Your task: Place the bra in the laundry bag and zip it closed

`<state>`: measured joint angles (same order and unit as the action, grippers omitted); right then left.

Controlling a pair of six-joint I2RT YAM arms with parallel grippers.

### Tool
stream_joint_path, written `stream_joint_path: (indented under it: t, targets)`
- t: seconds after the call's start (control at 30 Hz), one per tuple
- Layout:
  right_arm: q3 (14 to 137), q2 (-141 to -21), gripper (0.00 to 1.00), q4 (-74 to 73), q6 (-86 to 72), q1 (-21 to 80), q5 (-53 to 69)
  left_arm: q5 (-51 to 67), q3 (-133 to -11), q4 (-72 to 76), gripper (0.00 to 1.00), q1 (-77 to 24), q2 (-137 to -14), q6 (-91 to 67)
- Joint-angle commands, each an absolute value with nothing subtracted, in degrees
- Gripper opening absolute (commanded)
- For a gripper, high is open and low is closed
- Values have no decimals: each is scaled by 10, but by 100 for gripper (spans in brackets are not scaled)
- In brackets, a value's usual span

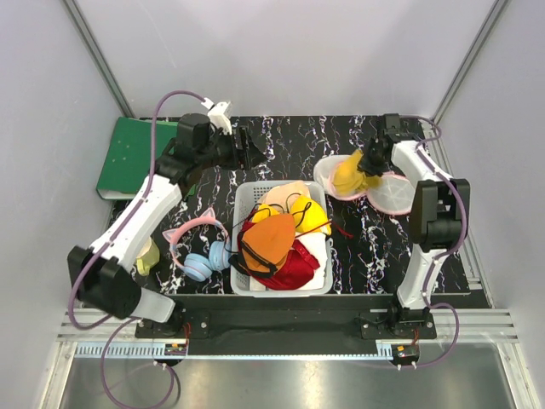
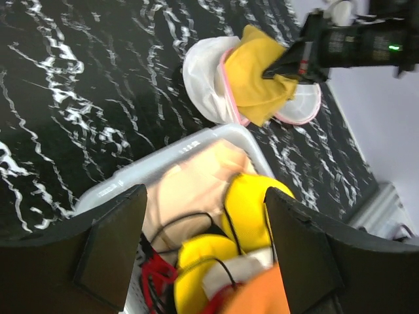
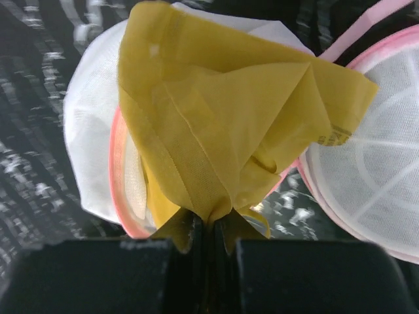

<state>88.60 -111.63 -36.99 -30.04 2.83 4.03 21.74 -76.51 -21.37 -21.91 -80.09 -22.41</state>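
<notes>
The plain yellow bra [image 1: 348, 175] hangs bunched over the open white mesh laundry bag [image 1: 381, 189] with its pink zipper rim, at the back right. My right gripper [image 1: 368, 160] is shut on the bra's fabric [image 3: 216, 131], holding it above the bag's left half [image 3: 91, 124]; the bag's other half [image 3: 373, 150] lies flat to the right. My left gripper [image 1: 254, 153] is open and empty, above the table behind the basket. The left wrist view also shows the bra [image 2: 258, 75] and the bag [image 2: 203, 72].
A grey-white plastic basket [image 1: 247, 200] in the middle holds an orange bra [image 1: 269, 242], a yellow bra with black straps [image 1: 308, 215], red and beige garments. Pink and blue cat-ear headphones [image 1: 201, 247] lie left of it. A green folder [image 1: 132, 153] lies at the back left.
</notes>
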Motion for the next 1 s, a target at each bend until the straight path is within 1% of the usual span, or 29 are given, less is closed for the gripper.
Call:
stream_joint_path:
  t: [0.0,0.03,0.07,0.1,0.17,0.2,0.23,0.3,0.33,0.4,0.5,0.63,0.67,0.77,0.87,0.97]
  targets:
    - [951,-1129,0,-350,-280,33,120,220,-849,-189,78,-207,-892,-207]
    - [961,-1131,0,-350,-280,33,133,228,-862,-186,80,-207,-911,-212]
    - [964,-1131,0,-351,-280,33,153,238,-887,-177,77,-207,-931,-227]
    - [967,-1129,0,-351,-282,33,162,260,-897,-164,71,-207,-969,-238]
    - [971,-1125,0,-352,-288,33,171,281,-940,-140,66,-207,-1011,-281]
    - [972,-1121,0,-345,-296,32,176,297,-957,-131,64,-210,-1054,-293]
    - [973,-1121,0,-341,-301,30,188,301,-984,-132,59,-212,-1076,-300]
    - [976,-1120,0,-337,-318,29,183,300,-1057,-140,59,-221,-1135,-310]
    - [982,-1121,0,-343,-323,25,160,293,-1076,-139,59,-225,-1152,-313]
    - [991,-1126,0,-366,-333,20,131,263,-1135,-148,63,-238,-1199,-317]
    - [992,-1133,0,-380,-328,18,105,228,-1182,-161,64,-254,-1242,-337]
    - [978,-1130,0,-394,-327,19,75,192,-1209,-162,60,-277,-1274,-358]
    - [974,-1130,0,-394,-325,19,74,170,-1209,-162,58,-282,-1281,-360]
    - [976,-1152,0,-388,-310,20,93,152,-1197,-163,55,-294,-1293,-376]
    - [992,-1185,0,-369,-297,29,120,141,-1186,-163,52,-296,-1296,-386]
    - [1040,-1228,0,-368,-281,50,130,128,-1171,-164,52,-295,-1287,-381]
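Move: The left hand is free, and the laundry bag's open mouth lies about 17 cm ahead of it, 23 cm to its right and 27 cm below. The basket is some 6 cm to that hand's right, 3 cm back and 25 cm below. From the right hand, which already holds the yellow bra, the bag mouth is about 5 cm ahead, 6 cm left and 9 cm down; the mesh lid is level with that hand, 9 cm right and 10 cm down. Left hand sweeps about 20 cm forward-right and sinks towards the bag, fingers narrowing; right lifts, then lowers pinched bra. ##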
